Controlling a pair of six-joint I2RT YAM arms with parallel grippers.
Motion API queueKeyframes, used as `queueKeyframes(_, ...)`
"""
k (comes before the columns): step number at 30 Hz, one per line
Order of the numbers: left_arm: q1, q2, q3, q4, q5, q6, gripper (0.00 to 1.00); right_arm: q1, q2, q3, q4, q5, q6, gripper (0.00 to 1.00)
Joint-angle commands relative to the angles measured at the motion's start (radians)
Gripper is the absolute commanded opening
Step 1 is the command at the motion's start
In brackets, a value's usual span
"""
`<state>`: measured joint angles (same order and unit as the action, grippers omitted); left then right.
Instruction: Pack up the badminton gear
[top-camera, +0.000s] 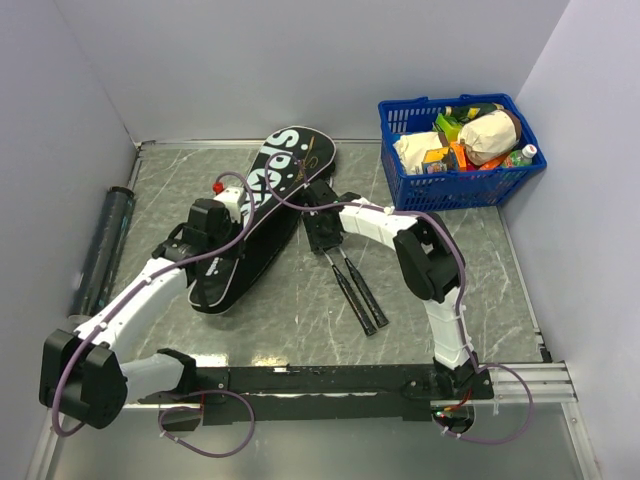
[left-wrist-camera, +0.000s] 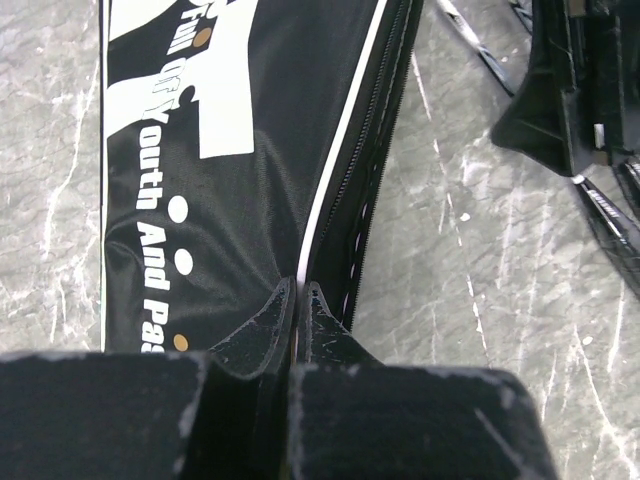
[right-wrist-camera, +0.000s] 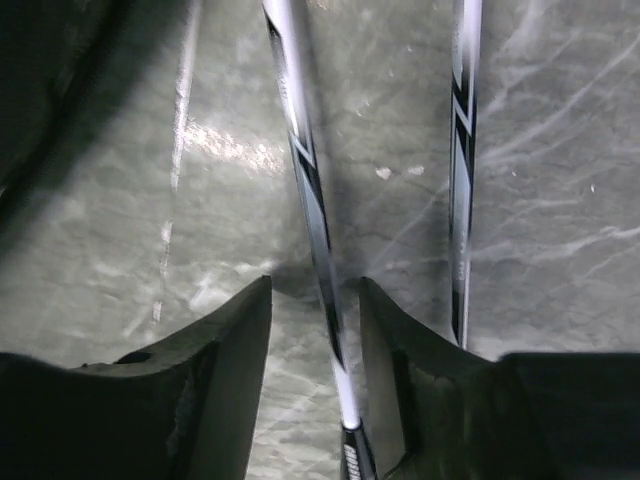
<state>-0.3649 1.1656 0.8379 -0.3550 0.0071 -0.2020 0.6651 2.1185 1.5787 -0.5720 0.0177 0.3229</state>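
The black bag (top-camera: 268, 205) lettered "SPORT" lies slanted across the middle of the table. My left gripper (left-wrist-camera: 298, 292) is shut on the bag's white-piped edge (left-wrist-camera: 335, 170), right beside the zip opening (left-wrist-camera: 372, 180). Two rackets lie to the right of the bag, their dark handles (top-camera: 358, 292) pointing at the near edge; their heads are hidden. My right gripper (right-wrist-camera: 315, 285) stands open astride one thin silver shaft (right-wrist-camera: 312, 190), which runs close to the right finger. The second shaft (right-wrist-camera: 462, 170) lies outside that finger. A long dark tube (top-camera: 103, 250) lies by the left wall.
A blue plastic basket (top-camera: 500, 182) of groceries stands at the back right corner. Grey walls close in the table on the left, back and right. From the left wrist view, the right gripper (left-wrist-camera: 570, 90) shows at the top right above the shafts.
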Motion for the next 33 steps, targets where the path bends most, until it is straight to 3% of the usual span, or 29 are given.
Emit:
queueKeyframes(1, 0.003, -0.044, -0.002, 0.071, 0.045, -0.017, 0.01, 0.005, 0.032, 0.061, -0.034, 0.021, 0.019, 0.45)
queueKeyframes(4, 0.004, -0.056, -0.005, 0.074, 0.059, -0.017, 0.01, 0.007, 0.037, 0.06, -0.045, 0.024, 0.036, 0.35)
queueKeyframes(7, 0.003, -0.064, -0.006, 0.077, 0.074, -0.017, 0.02, 0.008, 0.02, 0.04, -0.04, 0.028, 0.048, 0.19)
queueKeyframes(8, 0.003, -0.067, -0.006, 0.077, 0.077, -0.02, 0.05, 0.011, 0.014, 0.035, -0.04, 0.03, 0.051, 0.09)
queueKeyframes(10, 0.003, -0.069, -0.006, 0.077, 0.083, -0.019, 0.05, 0.021, -0.015, 0.023, -0.048, 0.034, 0.056, 0.0)
queueKeyframes(12, 0.004, -0.073, -0.005, 0.079, 0.085, -0.022, 0.01, 0.045, -0.055, 0.004, -0.061, 0.059, 0.059, 0.0)
queueKeyframes(23, 0.003, -0.098, -0.014, 0.085, 0.037, -0.03, 0.01, 0.201, -0.36, -0.255, -0.146, 0.146, 0.202, 0.0)
queueKeyframes(28, 0.003, -0.093, -0.016, 0.088, 0.042, -0.033, 0.01, 0.319, -0.622, -0.5, -0.173, 0.191, 0.35, 0.0)
queueKeyframes(33, 0.001, -0.093, -0.022, 0.097, 0.051, -0.04, 0.01, 0.421, -0.842, -0.641, -0.325, 0.263, 0.49, 0.0)
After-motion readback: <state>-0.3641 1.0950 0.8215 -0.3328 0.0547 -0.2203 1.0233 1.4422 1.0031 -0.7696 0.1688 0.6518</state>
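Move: The right hand's open fingers already straddle the shaft of the left-hand racket just ahead of its black grip, about a centimetre below the hand point; that grip's middle lies some 14 cm back and 6 cm right. The second racket's grip is about 12 cm back and 10 cm right of the hand, and the bag's middle some 9 cm ahead and 16 cm left. From the left hand, already pinching the raised bag edge, that shaft is roughly 20 cm right, 5 cm ahead and 11 cm lower. The right hand stays almost in place while its fingers close to pinch the racket's shaft near the grip, then draws it back towards the base, slowly at first and then fast, about 21 cm, swinging some 5 cm right and rising about as much, the wrist hardly turning. Meanwhile the left hand keeps its pinch on the bag's edge and eases up about 2 cm, holding the bag raised. ##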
